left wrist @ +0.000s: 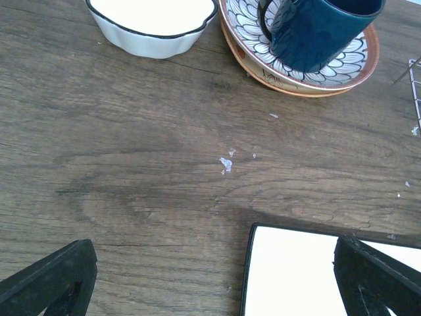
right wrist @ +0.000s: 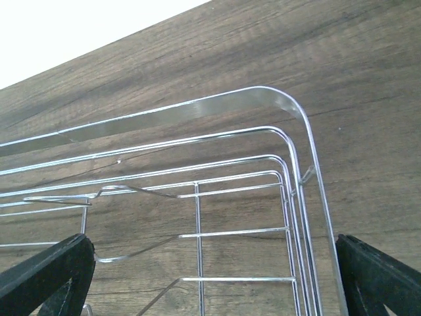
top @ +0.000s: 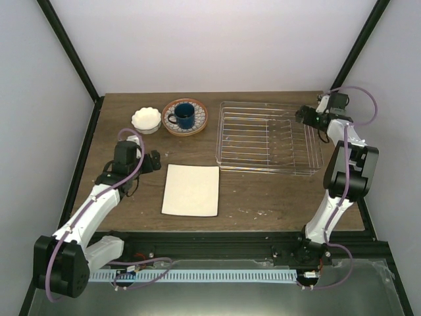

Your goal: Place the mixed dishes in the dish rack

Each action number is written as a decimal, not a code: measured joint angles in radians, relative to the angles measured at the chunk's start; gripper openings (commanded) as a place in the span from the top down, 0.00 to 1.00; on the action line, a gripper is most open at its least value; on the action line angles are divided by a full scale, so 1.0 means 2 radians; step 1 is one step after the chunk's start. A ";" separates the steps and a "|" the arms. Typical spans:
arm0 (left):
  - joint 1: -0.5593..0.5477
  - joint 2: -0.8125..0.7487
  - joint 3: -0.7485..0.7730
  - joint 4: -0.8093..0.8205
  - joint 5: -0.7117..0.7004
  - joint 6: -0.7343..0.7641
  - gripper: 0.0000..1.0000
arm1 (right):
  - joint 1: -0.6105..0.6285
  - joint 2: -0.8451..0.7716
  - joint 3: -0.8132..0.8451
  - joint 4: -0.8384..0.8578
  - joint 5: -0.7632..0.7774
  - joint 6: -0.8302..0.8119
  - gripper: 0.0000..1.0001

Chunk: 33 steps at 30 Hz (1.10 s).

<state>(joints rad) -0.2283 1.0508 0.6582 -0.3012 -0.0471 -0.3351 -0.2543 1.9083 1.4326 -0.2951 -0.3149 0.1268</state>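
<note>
A small white scalloped bowl stands at the back left. Right of it a dark blue mug sits on the orange-rimmed patterned plate. The flat cream rectangular plate lies nearer the front. The silver wire dish rack holds nothing. My left gripper is open, raised over the wood at the cream plate's far left corner. My right gripper is open above the rack's far right corner.
The brown wooden table ends in black frame posts and white walls at the back and sides. A black rail runs along the near edge by the arm bases. Small white flecks lie on the wood between the dishes.
</note>
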 measured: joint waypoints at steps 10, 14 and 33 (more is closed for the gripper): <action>0.000 0.000 0.000 0.000 0.000 0.000 0.00 | 0.007 0.034 0.031 0.008 -0.028 -0.022 0.00; 0.000 0.000 0.001 -0.003 -0.001 0.000 0.00 | 0.016 0.042 0.040 0.010 -0.028 -0.031 0.00; 0.000 0.028 0.015 -0.007 -0.056 -0.002 0.00 | 0.038 -0.065 -0.002 0.028 0.167 -0.027 0.00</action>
<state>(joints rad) -0.2283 1.1069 0.6888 -0.3149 -0.1589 -0.3382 -0.1783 1.7779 1.4288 -0.2386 0.0181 0.0719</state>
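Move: The dish rack's middle lies about 16 cm left of the right hand, 9 cm back and 7 cm lower, the open fingers standing at its far right corner. From this hand the plate is some 54 cm left and 1 cm ahead, and the white mat 50 cm left and 32 cm back, both about 11 cm lower. From the left hand the rack's middle is roughly 52 cm right, 11 cm ahead and 8 cm lower. The open right hand pushes 4 cm forward-left on the rack's right rim, then rises some 6 cm rightward. ##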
